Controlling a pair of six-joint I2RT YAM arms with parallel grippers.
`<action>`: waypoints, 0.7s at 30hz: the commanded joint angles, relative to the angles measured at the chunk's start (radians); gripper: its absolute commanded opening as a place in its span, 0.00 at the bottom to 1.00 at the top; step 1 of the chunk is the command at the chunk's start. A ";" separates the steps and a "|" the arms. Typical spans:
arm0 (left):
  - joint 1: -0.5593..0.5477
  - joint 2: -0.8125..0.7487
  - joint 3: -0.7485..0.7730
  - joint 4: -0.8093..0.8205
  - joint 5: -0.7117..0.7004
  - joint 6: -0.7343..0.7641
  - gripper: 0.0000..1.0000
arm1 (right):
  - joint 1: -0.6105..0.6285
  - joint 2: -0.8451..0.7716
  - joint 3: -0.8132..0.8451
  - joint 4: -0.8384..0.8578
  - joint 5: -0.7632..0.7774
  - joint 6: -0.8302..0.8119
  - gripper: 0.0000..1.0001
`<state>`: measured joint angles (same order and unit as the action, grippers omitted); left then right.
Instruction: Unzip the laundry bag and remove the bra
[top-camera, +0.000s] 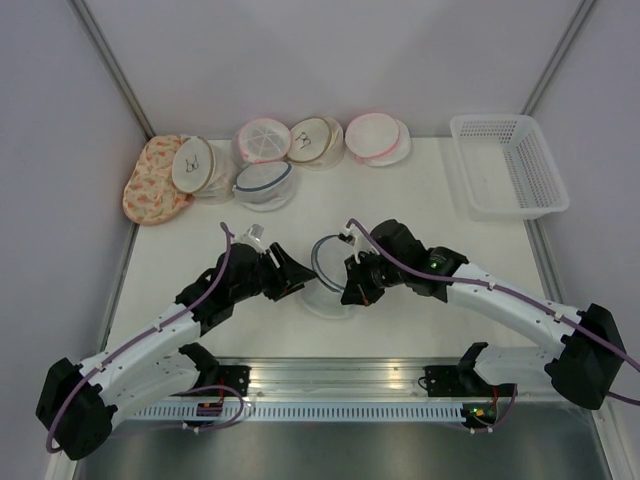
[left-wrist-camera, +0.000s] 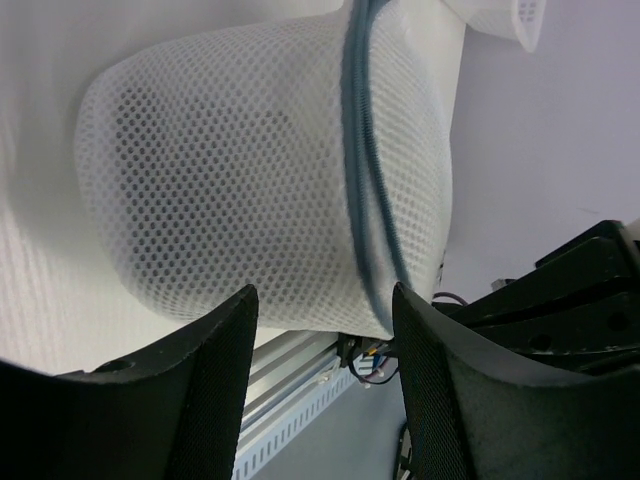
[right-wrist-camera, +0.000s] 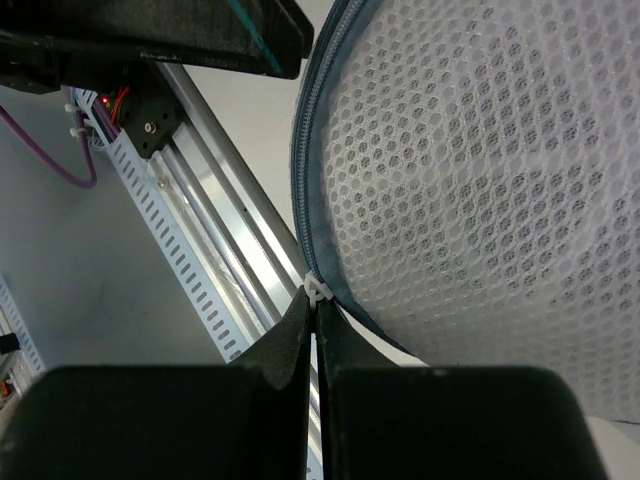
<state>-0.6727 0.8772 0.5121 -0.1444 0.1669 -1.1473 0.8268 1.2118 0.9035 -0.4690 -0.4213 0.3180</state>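
Observation:
The laundry bag (top-camera: 328, 296) hangs above the table between my two grippers, a white mesh dome whose grey-blue zipper rim (top-camera: 318, 256) stands up as a ring. In the right wrist view my right gripper (right-wrist-camera: 317, 300) is shut on the small white zipper pull (right-wrist-camera: 318, 290) at the rim of the bag (right-wrist-camera: 480, 180). My left gripper (left-wrist-camera: 325, 340) is open, and its black fingers (left-wrist-camera: 215, 380) stand just short of the mesh side of the bag (left-wrist-camera: 230, 180) with nothing between them. The bra is hidden.
A white plastic basket (top-camera: 505, 165) stands at the back right. Along the back lie several other mesh bags (top-camera: 263, 140) and a floral pouch (top-camera: 152, 180). A metal rail (top-camera: 330, 385) runs along the near edge under the arms.

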 joint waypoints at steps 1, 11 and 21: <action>-0.018 0.003 0.035 0.123 0.003 -0.058 0.61 | 0.021 0.017 0.006 0.035 -0.039 -0.030 0.00; -0.056 0.092 0.025 0.186 -0.007 -0.049 0.61 | 0.043 0.049 0.006 0.044 -0.050 -0.036 0.01; -0.087 0.151 0.023 0.244 -0.012 -0.037 0.11 | 0.051 0.042 0.011 -0.022 0.021 -0.033 0.00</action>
<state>-0.7532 1.0367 0.5133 0.0341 0.1616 -1.1851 0.8726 1.2579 0.9035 -0.4725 -0.4355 0.2989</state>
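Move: The blue zipper band of the laundry bag lies about 3 cm right of the open left fingers, level fore and aft and some 1 cm lower. The pull tab gripped by the right fingers is roughly 8 cm right of the left hand, 2 cm back and 2 cm lower. From the right hand, that stretch of band lies some 5 cm left, 2 cm ahead and 1 cm up. The blue-rimmed bag behind sits about 23 cm ahead of the left hand, 10 cm left and 8 cm down. Left hand hops about 3.5 cm right and pinches the zipper band; right eases the pull tab back 1.5 cm. ##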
